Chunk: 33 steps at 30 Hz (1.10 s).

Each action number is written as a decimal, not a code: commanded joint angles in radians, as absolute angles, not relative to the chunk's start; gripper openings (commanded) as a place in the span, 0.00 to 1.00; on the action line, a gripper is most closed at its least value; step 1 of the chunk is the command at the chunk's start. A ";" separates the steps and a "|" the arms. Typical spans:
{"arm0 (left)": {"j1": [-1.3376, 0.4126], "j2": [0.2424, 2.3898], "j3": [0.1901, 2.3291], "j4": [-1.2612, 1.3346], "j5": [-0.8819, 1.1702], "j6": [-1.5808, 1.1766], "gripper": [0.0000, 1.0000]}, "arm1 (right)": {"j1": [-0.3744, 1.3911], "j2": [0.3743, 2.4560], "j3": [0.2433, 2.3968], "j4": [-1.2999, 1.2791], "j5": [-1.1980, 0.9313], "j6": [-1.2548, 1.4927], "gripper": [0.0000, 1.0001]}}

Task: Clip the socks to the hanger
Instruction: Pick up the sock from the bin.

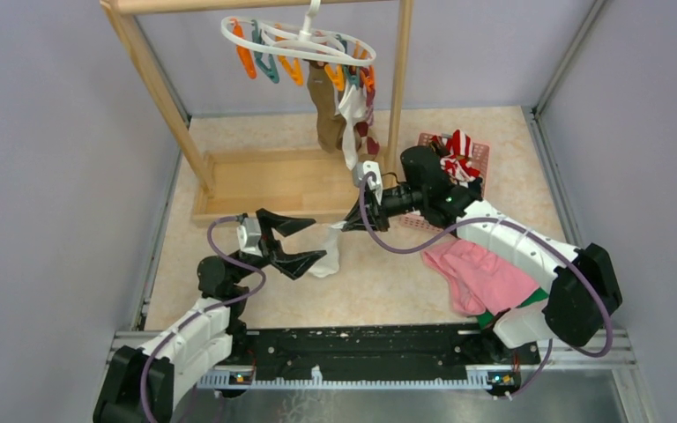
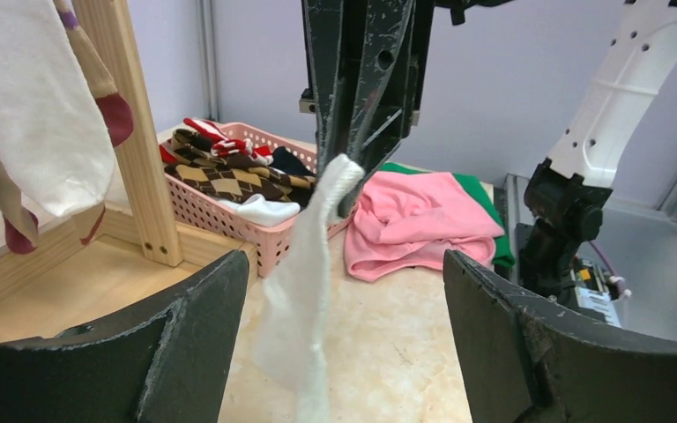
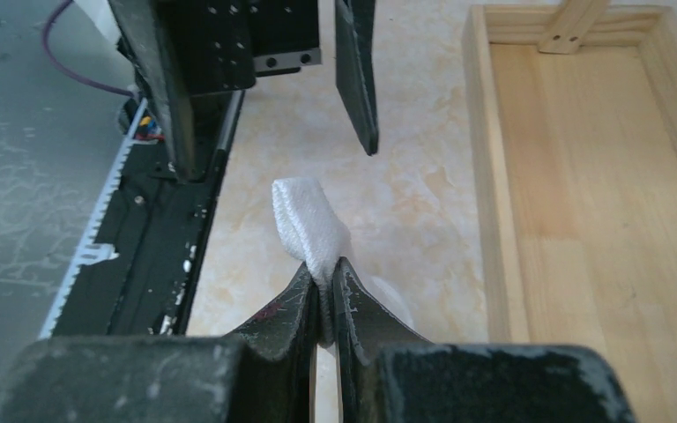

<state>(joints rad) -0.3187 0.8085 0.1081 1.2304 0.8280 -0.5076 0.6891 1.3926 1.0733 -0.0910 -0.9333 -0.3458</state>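
Note:
The white hanger (image 1: 300, 40) with orange and teal clips hangs from the wooden rack's top bar. An olive-brown sock (image 1: 324, 110) and a white one (image 1: 350, 132) dangle from it. My right gripper (image 1: 345, 226) is shut on the cuff of another white sock (image 1: 328, 251), which hangs down to the table. In the right wrist view the cuff (image 3: 308, 220) loops out of the closed right gripper (image 3: 328, 269). My left gripper (image 1: 319, 240) is open just short of that sock. In the left wrist view the sock (image 2: 304, 291) hangs just beyond the spread fingers of the left gripper (image 2: 345, 260), nearer the left one.
A pink basket (image 1: 480, 159) at the back right holds more socks, argyle (image 2: 229, 181) and red-striped. A pink cloth (image 1: 480, 273) over a green cloth (image 1: 494, 317) lies under the right arm. The wooden rack's base tray (image 1: 273, 181) and post (image 1: 399, 79) stand just behind the grippers.

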 commanded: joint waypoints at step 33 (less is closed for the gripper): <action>-0.463 0.866 0.238 0.970 0.613 -0.323 0.00 | 0.683 1.249 0.961 0.020 -0.815 -0.364 0.78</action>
<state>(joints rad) -0.4603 0.9234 0.2340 1.0222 0.7330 -0.2733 0.6888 1.4052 1.0603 -0.1413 -0.9333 -0.3073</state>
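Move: The white sock hangs from the right fingers. Its free top edge lies about 4 cm to the left hand's right, some 3 cm ahead, level with it; from the right hand that edge is about 2 cm left. From the left hand, the clipped white sock hangs roughly 19 cm ahead, 7 cm right and 8 cm higher; the wooden tray's middle is 23 cm ahead, 7 cm left and 18 cm lower. The left fingers shut on the sock's top edge, after the left hand, open, has slid about 4 cm right and slightly forward and down to reach it. The right hand, still pinching the sock, draws back some 2 cm and holds; once the left grip has closed, it opens its fingers and lets go, starting to ease forward. ##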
